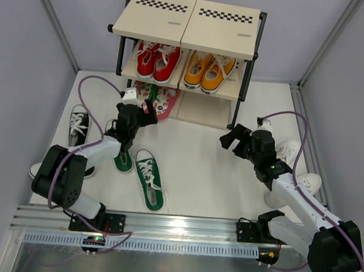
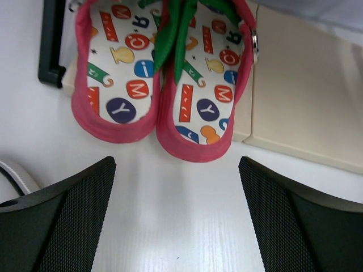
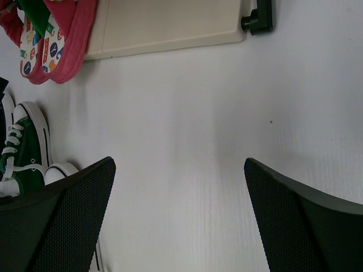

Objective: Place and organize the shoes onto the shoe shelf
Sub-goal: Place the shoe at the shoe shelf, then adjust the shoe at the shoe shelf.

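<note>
The pink patterned flip-flops (image 1: pixel 161 100) (image 2: pixel 164 85) lie side by side on the left of the shoe shelf's (image 1: pixel 188 23) bottom board (image 2: pixel 306 107), heels hanging over its front edge. My left gripper (image 1: pixel 147 113) (image 2: pixel 177 221) stands open just in front of those heels, with only bare floor between its fingers. One green sneaker (image 1: pixel 150 179) (image 3: pixel 25 153) lies on the floor and its mate (image 1: pixel 123 161) is partly under my left arm. A black sneaker (image 1: pixel 78 126) lies at the left. White shoes (image 1: pixel 289 149) sit beside my right arm. My right gripper (image 1: pixel 231 138) (image 3: pixel 178 221) hangs open over bare floor.
Red lace-ups (image 1: pixel 156 61) and orange lace-ups (image 1: pixel 209 70) fill the middle tier. The shelf's black foot (image 3: pixel 258 17) and left leg (image 2: pixel 51 45) stand on the floor. Grey walls close in both sides, and a metal rail (image 1: pixel 181 227) runs along the near edge.
</note>
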You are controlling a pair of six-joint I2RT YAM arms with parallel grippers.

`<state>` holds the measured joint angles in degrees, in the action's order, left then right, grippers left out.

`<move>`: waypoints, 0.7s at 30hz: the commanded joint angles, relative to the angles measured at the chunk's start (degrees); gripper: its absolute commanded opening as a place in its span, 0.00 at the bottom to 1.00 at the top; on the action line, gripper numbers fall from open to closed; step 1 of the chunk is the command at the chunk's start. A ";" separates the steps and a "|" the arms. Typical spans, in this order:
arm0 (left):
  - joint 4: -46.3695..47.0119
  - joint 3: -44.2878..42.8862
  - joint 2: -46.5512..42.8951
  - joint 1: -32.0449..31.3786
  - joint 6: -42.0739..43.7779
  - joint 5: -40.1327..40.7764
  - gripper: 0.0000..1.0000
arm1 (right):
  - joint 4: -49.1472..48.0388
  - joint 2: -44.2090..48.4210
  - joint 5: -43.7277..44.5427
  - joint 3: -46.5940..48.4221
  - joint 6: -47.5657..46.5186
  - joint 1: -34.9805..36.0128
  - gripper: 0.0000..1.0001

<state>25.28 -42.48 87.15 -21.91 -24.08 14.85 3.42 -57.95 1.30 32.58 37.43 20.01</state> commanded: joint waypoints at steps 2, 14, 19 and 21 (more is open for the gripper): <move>-1.02 -1.02 -1.64 3.62 -2.02 1.76 0.88 | -2.72 1.70 0.28 0.47 0.98 -0.23 0.99; -1.02 -3.40 5.91 11.10 -11.16 -6.15 0.58 | -1.93 1.80 0.90 0.21 0.45 -0.23 0.99; -0.40 -6.21 9.61 11.28 -12.13 -5.71 0.56 | -1.84 1.09 0.98 0.73 0.28 -0.23 0.99; -0.23 -7.61 11.27 11.36 -12.57 -5.89 0.56 | -1.58 1.00 1.68 0.99 0.10 -0.23 0.99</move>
<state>22.92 -46.63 96.97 -10.85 -34.89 9.50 3.46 -56.77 1.45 32.58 37.65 20.01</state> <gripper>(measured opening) 0.563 0.994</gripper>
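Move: The left hand has just left the right slipper on the shelf's bottom board. It now goes for the left slipper, whose middle lies about 16 cm ahead, 6 cm left and 7 cm below, with its heel end only some 6 cm ahead. The right slipper's middle is about 15 cm ahead, 4 cm right; the shelf's left foot 10 cm ahead, 11 cm left; the nearer green sneaker 7 cm back, 12 cm left. From the right hand, the left slipper is roughly 24 cm ahead, 36 cm left. Leftward first, about 6 cm and nearly level, the empty left hand swings across from behind the right slipper to the left slipper's heel. It then sinks some 5 cm while easing about 3 cm forward, turning about 10 degrees counter-clockwise, tipping down and rolling its left side lower. The fingers narrow from nearly wide open to about half, ending with the right fingertip close up to the heel edge; contact can't be made out. ##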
